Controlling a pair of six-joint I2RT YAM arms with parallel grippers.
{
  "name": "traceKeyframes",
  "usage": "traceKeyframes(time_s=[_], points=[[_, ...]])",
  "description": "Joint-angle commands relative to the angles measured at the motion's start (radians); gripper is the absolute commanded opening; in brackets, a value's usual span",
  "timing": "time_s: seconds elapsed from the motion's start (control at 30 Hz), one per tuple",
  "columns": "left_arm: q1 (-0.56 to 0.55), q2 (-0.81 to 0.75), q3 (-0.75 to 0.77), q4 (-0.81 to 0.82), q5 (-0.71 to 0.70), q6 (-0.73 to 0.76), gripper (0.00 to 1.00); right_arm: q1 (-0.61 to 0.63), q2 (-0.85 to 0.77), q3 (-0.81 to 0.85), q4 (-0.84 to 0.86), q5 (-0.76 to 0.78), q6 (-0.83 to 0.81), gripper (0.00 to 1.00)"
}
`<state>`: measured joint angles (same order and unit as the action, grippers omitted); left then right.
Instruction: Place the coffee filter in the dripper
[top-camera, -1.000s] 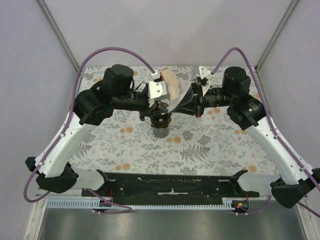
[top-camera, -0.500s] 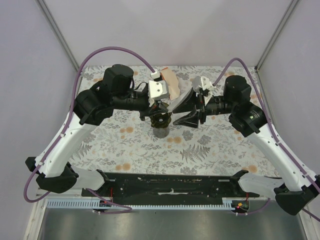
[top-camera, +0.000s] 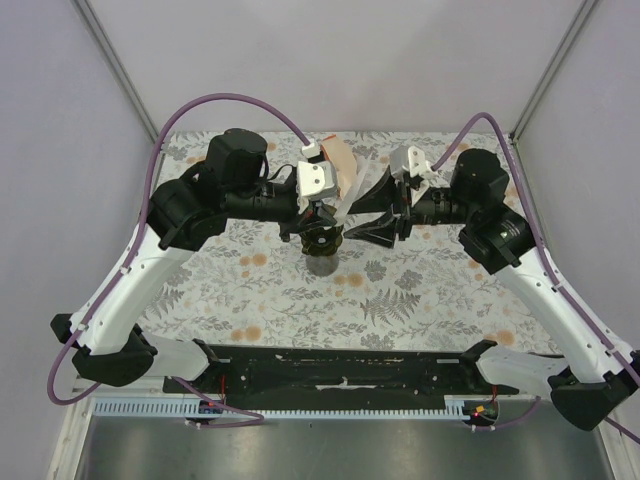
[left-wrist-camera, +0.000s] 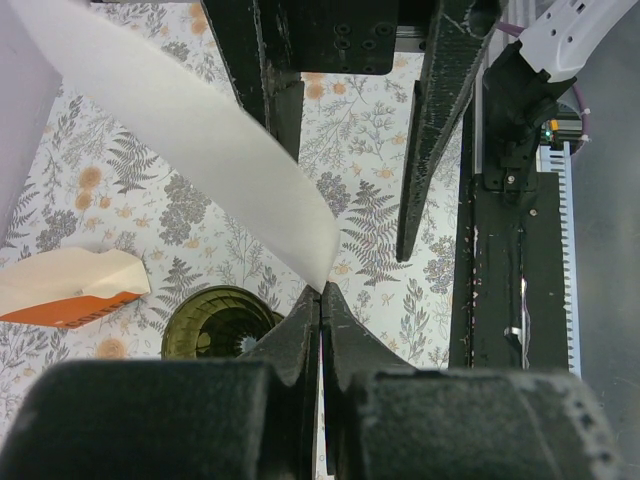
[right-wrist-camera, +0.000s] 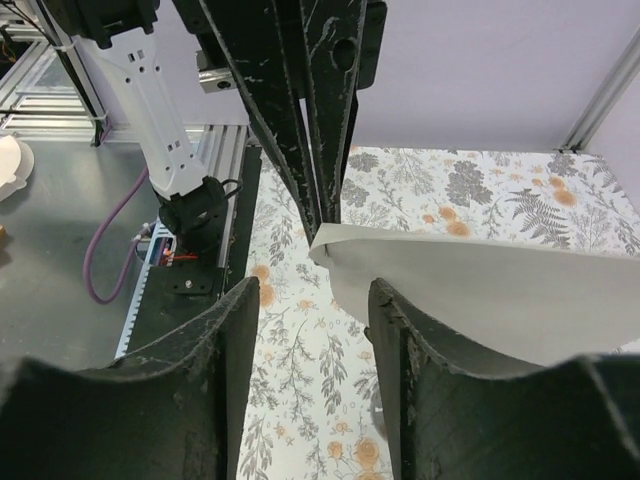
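Note:
The coffee filter (left-wrist-camera: 200, 130) is a white paper cone held in the air. My left gripper (left-wrist-camera: 320, 292) is shut on its pointed tip, just above and to the right of the dripper (left-wrist-camera: 215, 322), a dark green ribbed funnel. In the top view the dripper (top-camera: 322, 242) stands on its grey cup below the left gripper (top-camera: 322, 212). My right gripper (right-wrist-camera: 313, 290) is open. The filter's free corner (right-wrist-camera: 480, 290) lies between its fingers and over the right finger (right-wrist-camera: 400, 380), not pinched.
The orange-and-cream filter pack (top-camera: 340, 168) lies behind the dripper and also shows in the left wrist view (left-wrist-camera: 70, 290). The floral table cloth (top-camera: 420, 300) spreads round them. A black rail (top-camera: 340, 372) runs along the near edge.
My right gripper, shut at the filter a second ago, has opened and let it go. The left gripper keeps its hold on the tip and has not moved.

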<state>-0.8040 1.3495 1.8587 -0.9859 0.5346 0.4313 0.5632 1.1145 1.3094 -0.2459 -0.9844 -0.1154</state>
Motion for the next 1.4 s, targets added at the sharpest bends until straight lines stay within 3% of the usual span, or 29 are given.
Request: traceKeyframes(time_s=[0.0,0.17,0.3,0.57,0.63,0.83,1.1,1.37], points=[[-0.004,-0.001,0.008,0.023,0.038,-0.023,0.02,0.0,-0.002,0.028,0.121,-0.003,0.039,0.52],[-0.004,0.0,0.007,0.021,0.036,-0.02,0.02,0.0,-0.015,0.004,0.186,-0.054,0.043,0.46],[-0.004,0.002,0.008,0.02,0.041,-0.023,0.02,0.0,-0.001,0.013,0.186,-0.054,0.049,0.15],[-0.004,0.0,0.007,0.021,0.038,-0.023,0.02,0.0,0.008,0.017,0.155,-0.074,0.04,0.09],[-0.004,0.002,0.008,0.021,0.036,-0.025,0.02,0.0,0.014,0.025,0.152,-0.073,0.057,0.0],[-0.004,0.002,0.007,0.027,0.01,-0.011,0.02,0.0,0.034,0.037,0.158,0.013,0.181,0.0],[-0.003,-0.003,0.002,0.016,-0.008,0.014,0.41,0.0,0.024,0.004,0.154,0.09,0.269,0.0],[-0.003,-0.001,0.031,0.016,-0.131,0.115,0.49,-0.005,0.053,0.004,0.119,0.128,0.29,0.0]])
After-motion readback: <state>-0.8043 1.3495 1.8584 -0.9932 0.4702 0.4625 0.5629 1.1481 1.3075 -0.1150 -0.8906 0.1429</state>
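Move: The left fingers hold the filter's near corner; its middle lies about 5 cm ahead and 3 cm right of them. From the open right hand, the filter's middle is some 5 cm ahead and 1 cm left, about level in height. The dripper stands about 4 cm ahead and 6 cm left of the right hand, roughly 24 cm below; the paper bag is some 24 cm ahead, 3 cm left, and far below. Right hand rises about 2 cm, pinches the filter's near corner, eases 2 cm forward; left fingers open. ##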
